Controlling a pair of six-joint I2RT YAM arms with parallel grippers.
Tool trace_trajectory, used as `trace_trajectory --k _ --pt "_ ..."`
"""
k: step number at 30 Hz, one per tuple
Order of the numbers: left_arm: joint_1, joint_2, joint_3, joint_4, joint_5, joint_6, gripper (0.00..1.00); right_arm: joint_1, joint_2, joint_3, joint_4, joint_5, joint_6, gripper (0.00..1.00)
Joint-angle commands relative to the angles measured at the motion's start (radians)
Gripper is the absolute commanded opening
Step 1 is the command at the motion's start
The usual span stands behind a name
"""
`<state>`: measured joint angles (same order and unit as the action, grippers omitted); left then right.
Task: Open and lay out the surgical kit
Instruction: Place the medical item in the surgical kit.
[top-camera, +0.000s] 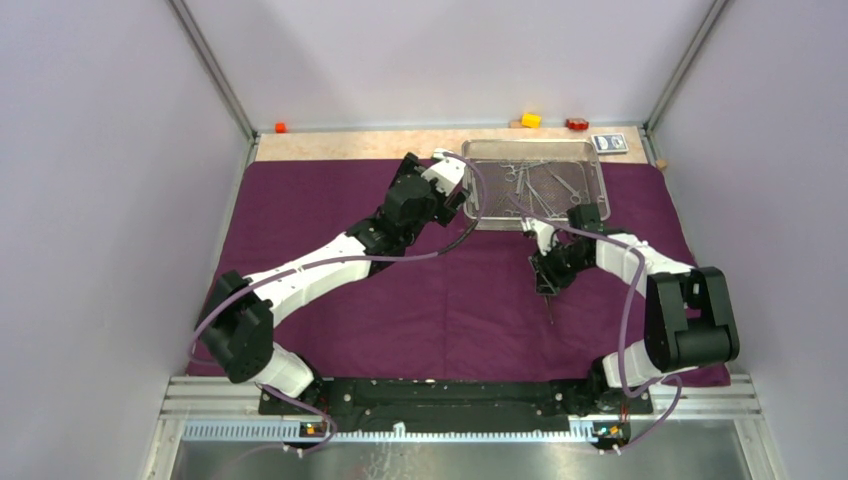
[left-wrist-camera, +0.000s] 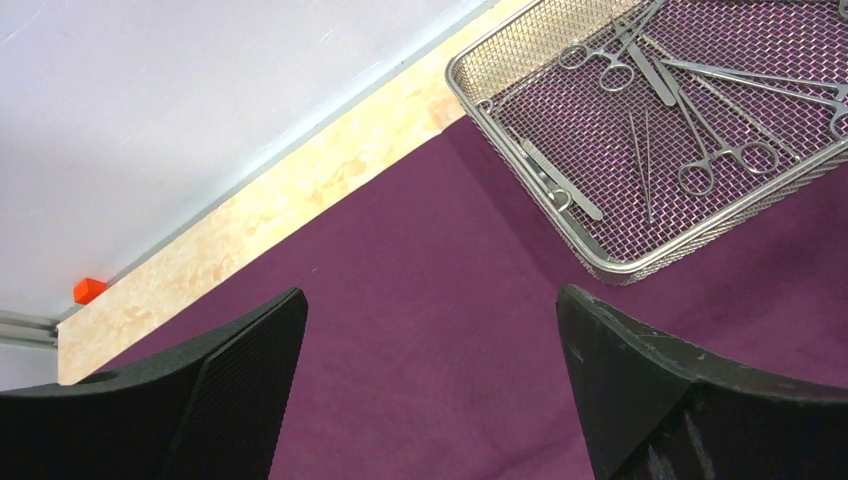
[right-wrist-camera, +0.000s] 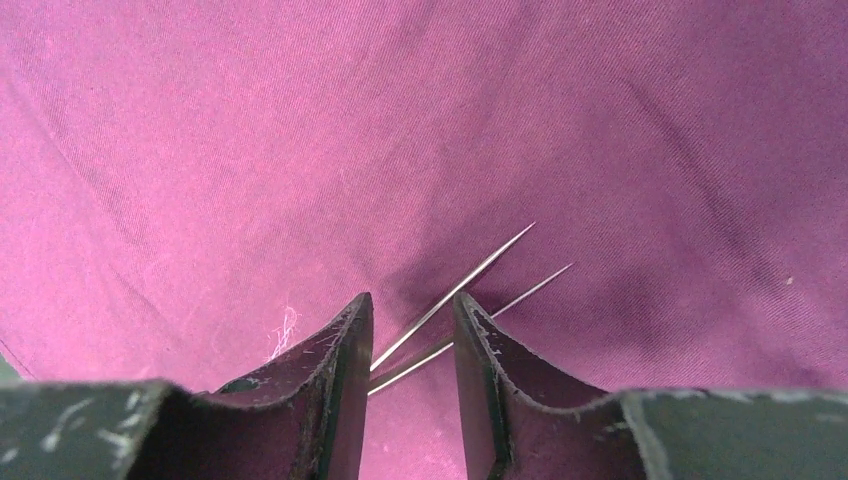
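Observation:
The dark purple cloth wrap (top-camera: 400, 310) lies spread flat over the table. On its far side stands the wire-mesh steel tray (top-camera: 540, 143) (left-wrist-camera: 520, 150), holding several ring-handled clamps (top-camera: 540, 185) (left-wrist-camera: 720, 150). My left gripper (top-camera: 468, 195) (left-wrist-camera: 430, 300) hovers wide open over bare cloth beside the tray's left end, with nothing in it. My right gripper (top-camera: 546, 285) (right-wrist-camera: 412, 300) is low over the cloth in front of the tray. Its jaws stand partly apart around slim steel tweezers (right-wrist-camera: 480, 270) (top-camera: 549, 308), whose two tips point away past the fingertips.
A blue-white card packet (top-camera: 610, 143) lies right of the tray. Along the back edge sit a yellow block (top-camera: 530, 120), a red block (top-camera: 577, 124) and an orange block (top-camera: 281, 128) (left-wrist-camera: 89, 290). A bare wooden strip (top-camera: 350, 145) runs behind the cloth. Walls enclose three sides.

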<state>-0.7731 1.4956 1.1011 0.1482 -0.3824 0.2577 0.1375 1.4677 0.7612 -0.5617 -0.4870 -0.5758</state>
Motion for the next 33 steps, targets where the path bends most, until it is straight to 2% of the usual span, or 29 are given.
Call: trace_trajectory --k 1,22,33 --pt "0.007 -0.045 -0.007 0.054 0.008 0.004 0.99 0.016 0.014 0.043 0.023 -0.002 -0.007 0.34" --pt "0.014 -0.056 -0.013 0.054 0.021 0.004 0.99 0.028 0.029 0.080 0.042 0.135 0.114 0.12" --pt "0.017 -0.065 -0.019 0.057 0.019 0.007 0.99 0.028 0.045 0.108 0.019 0.125 0.135 0.13"
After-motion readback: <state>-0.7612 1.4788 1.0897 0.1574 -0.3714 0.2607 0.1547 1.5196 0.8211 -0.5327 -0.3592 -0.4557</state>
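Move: The slim two-legged medical item lies on the purple cloth practically under the right hand point, its middle about 1 cm below, its points reaching some 6 cm back towards the base. The wire tray's middle is roughly 24 cm ahead, level sideways, with ringed forceps in it about 20 cm straight ahead. From the left hand, the item is about 14 cm back, 22 cm to the right and 23 cm lower. Slide the right gripper some 2 cm forward, low over the cloth and drifting about 1 cm right, along the item away from its points. Close the fingers steadily from about a third open to nearly shut across the legs, while turning the hand about 5–10 degrees clockwise and leaning it slightly. ##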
